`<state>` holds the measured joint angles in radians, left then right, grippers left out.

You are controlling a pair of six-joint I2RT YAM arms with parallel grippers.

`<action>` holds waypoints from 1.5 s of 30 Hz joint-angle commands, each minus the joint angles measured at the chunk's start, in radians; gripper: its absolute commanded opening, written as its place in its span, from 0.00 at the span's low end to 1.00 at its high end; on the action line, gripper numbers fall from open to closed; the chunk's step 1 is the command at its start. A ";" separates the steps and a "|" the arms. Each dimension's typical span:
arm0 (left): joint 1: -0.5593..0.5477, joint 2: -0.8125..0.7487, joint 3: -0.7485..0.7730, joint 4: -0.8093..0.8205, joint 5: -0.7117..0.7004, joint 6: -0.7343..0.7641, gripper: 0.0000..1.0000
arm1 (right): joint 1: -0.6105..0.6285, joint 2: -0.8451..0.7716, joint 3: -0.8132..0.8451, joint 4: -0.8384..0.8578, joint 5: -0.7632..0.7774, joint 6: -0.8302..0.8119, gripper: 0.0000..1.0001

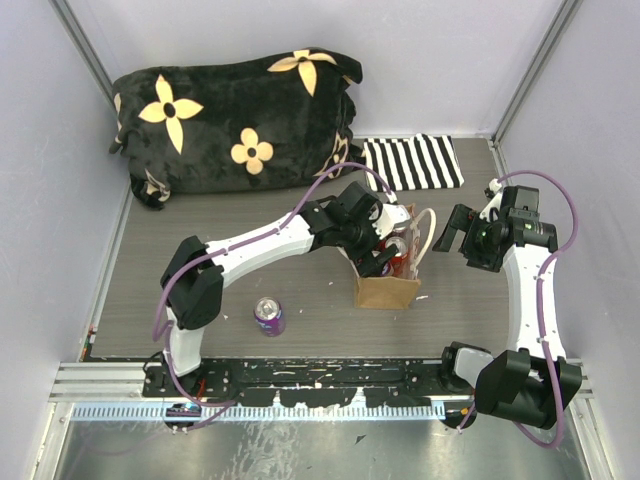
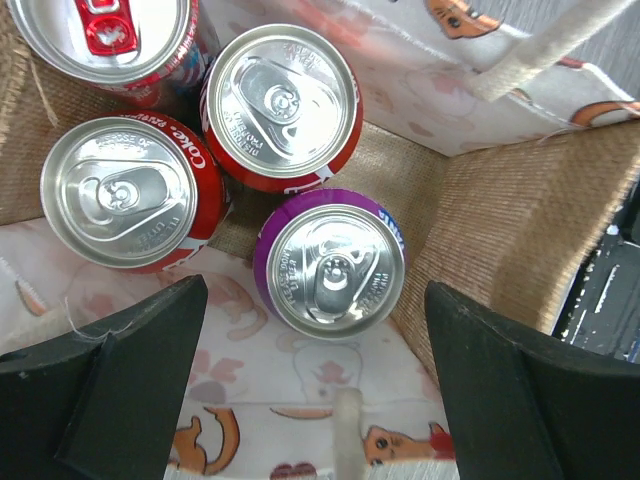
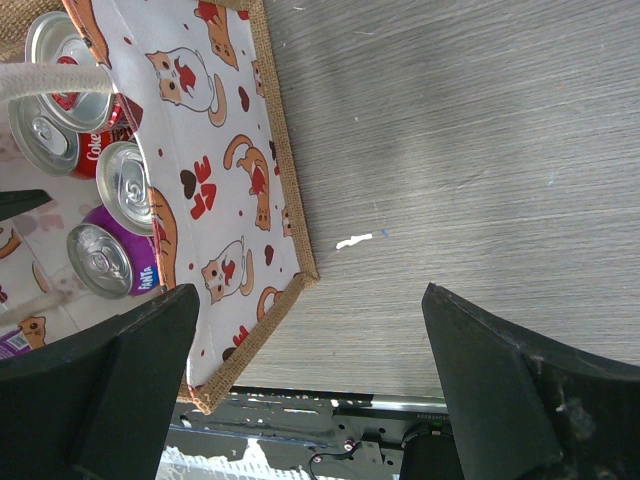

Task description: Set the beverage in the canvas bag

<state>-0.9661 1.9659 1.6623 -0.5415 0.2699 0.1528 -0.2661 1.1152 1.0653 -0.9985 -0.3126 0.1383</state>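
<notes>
The canvas bag (image 1: 388, 292) stands upright mid-table, its mouth open. In the left wrist view a purple beverage can (image 2: 335, 265) stands inside the bag beside two red Coke cans (image 2: 120, 190) (image 2: 282, 100) and a third red can (image 2: 105, 30). My left gripper (image 2: 315, 330) hangs over the bag mouth (image 1: 385, 255), open, with its fingers apart from the purple can. A cream handle (image 2: 345, 435) lies between them. Another purple can (image 1: 268, 315) stands on the table, left of the bag. My right gripper (image 3: 310, 300) is open and empty just right of the bag (image 3: 220, 180).
A black cushion with cream flowers (image 1: 235, 115) fills the back left. A black-and-white striped cloth (image 1: 412, 162) lies at the back right. The metal rail (image 1: 300, 380) runs along the near edge. White walls close in both sides.
</notes>
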 commanded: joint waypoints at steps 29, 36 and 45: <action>0.271 -0.535 -0.052 -0.370 0.056 0.057 0.98 | -0.004 -0.022 0.008 0.025 -0.005 0.001 1.00; 0.240 -0.878 -0.471 -0.452 0.058 0.229 0.98 | -0.005 -0.027 0.013 0.016 0.000 0.001 1.00; 0.122 -0.887 -0.596 -0.500 0.027 0.175 0.98 | -0.004 -0.032 0.017 0.006 -0.006 0.005 1.00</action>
<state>-0.8295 1.0481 1.0954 -1.0386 0.2943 0.3355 -0.2661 1.1130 1.0626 -1.0016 -0.3122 0.1387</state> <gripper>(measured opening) 0.980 0.999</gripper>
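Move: The last purple can, still on the table, stands about 23 cm to the left hand's left, 11 cm back and its middle 7 cm lower. The hand is inside the bag, whose middle is about 3 cm right and 2 cm ahead; the released purple can is straight below, its middle some 7 cm down, with a Coke can 7 cm ahead of it. From the idle right hand the last can lies about 39 cm left, 16 cm back and 11 cm lower. The last purple can on the table is approached by the left hand, fingers staying wide open and empty. The hand climbs some 22 cm clear of the bag, swings about 24 cm left over the bag's left side, then sinks about 16 cm while drawing back some 12 cm, stopping above the can without touching it. The wrist tips over 20 degrees during the lift and largely comes back on the descent. ##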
